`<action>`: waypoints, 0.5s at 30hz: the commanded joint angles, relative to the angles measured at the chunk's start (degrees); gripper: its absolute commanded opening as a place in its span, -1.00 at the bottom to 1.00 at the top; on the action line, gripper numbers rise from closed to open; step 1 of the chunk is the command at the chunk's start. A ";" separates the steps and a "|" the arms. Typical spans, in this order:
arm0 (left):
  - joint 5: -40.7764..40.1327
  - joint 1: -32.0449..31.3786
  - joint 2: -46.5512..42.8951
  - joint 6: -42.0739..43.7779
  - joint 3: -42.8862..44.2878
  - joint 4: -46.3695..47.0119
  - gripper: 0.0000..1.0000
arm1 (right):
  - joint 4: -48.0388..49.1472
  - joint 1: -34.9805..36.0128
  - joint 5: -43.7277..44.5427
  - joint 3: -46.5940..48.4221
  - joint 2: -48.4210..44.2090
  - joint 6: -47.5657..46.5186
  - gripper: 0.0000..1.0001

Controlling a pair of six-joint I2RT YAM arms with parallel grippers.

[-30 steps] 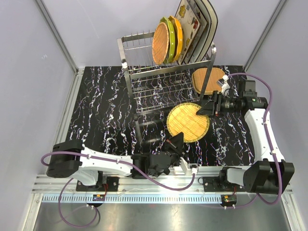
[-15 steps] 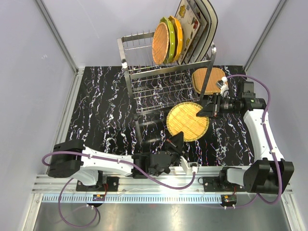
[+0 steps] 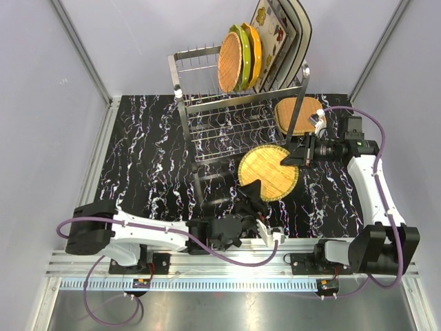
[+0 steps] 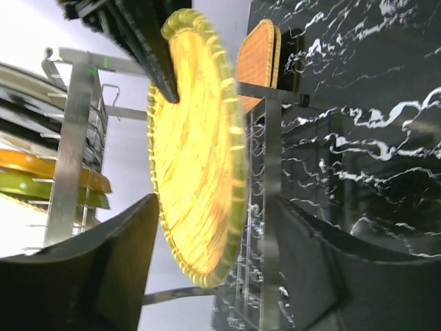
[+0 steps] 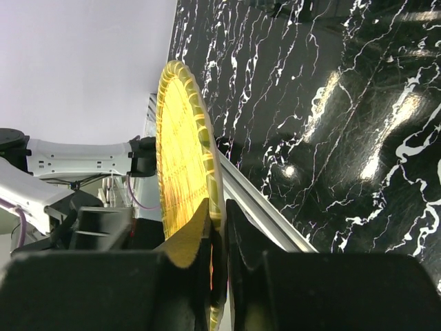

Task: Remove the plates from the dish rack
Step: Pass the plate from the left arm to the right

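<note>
A yellow woven plate [image 3: 269,172] hangs over the table in front of the dish rack [image 3: 234,117]. My right gripper [image 3: 293,157] is shut on its right rim, pinching the edge [image 5: 218,227] between both fingers. My left gripper [image 3: 256,200] is open at the plate's near-left rim; the plate [image 4: 196,158] stands between its spread fingers [image 4: 103,269] with gaps on both sides. On the rack's top tier stand a tan woven plate [image 3: 229,62], a green one [image 3: 241,58], an orange one [image 3: 253,52] and square flowered plates [image 3: 275,38].
Another tan woven plate [image 3: 300,114] lies on the black marbled table [image 3: 151,152], right of the rack and behind my right wrist. The rack's lower tier [image 3: 227,134] is bare wire. Grey walls close in the back and both sides.
My left gripper has opened and let go of the yellow plate. My right gripper has closed on the plate's right rim. The plate has barely moved.
</note>
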 commanded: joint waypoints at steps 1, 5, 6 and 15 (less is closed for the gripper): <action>0.62 0.19 -5.19 -8.57 0.30 1.04 0.54 | 2.74 -0.88 -0.87 3.02 1.86 -0.43 -1.00; 1.24 0.10 -9.23 -14.28 -0.67 -4.42 0.96 | 6.07 -3.34 -1.12 3.11 4.67 0.18 -1.00; 1.24 0.19 -10.98 -16.64 -0.93 -5.56 0.98 | 7.39 -4.83 -1.30 3.02 5.72 0.53 -1.00; -3.49 0.28 -18.99 -30.53 -3.66 -12.16 0.98 | 7.14 -12.92 7.03 2.49 11.44 -10.18 -1.00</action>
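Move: The round bamboo plate is already pinched in the right fingers, its middle about 7 cm to the left of that hand, 4 cm back and a little lower. The stack of unloaded plates lies some 28 cm ahead, 10 cm to the right and 23 cm below; the rack's right leg stands about 12 cm ahead, 3 cm to the right and 8 cm lower. From the left hand, already opening, the plate's middle is about 7 cm ahead and 6 cm to the right, near its height. Keep the right fingers shut on the plate's rim and carry it about 10 cm to the right, forward and down, towards the stack, swinging the wrist some 10 degrees clockwise. Meanwhile open the left gripper fully and draw it left and up, about 5 cm off to the side, rolling it some 25 degrees counter-clockwise as seen from behind the hand, away from the plate. ##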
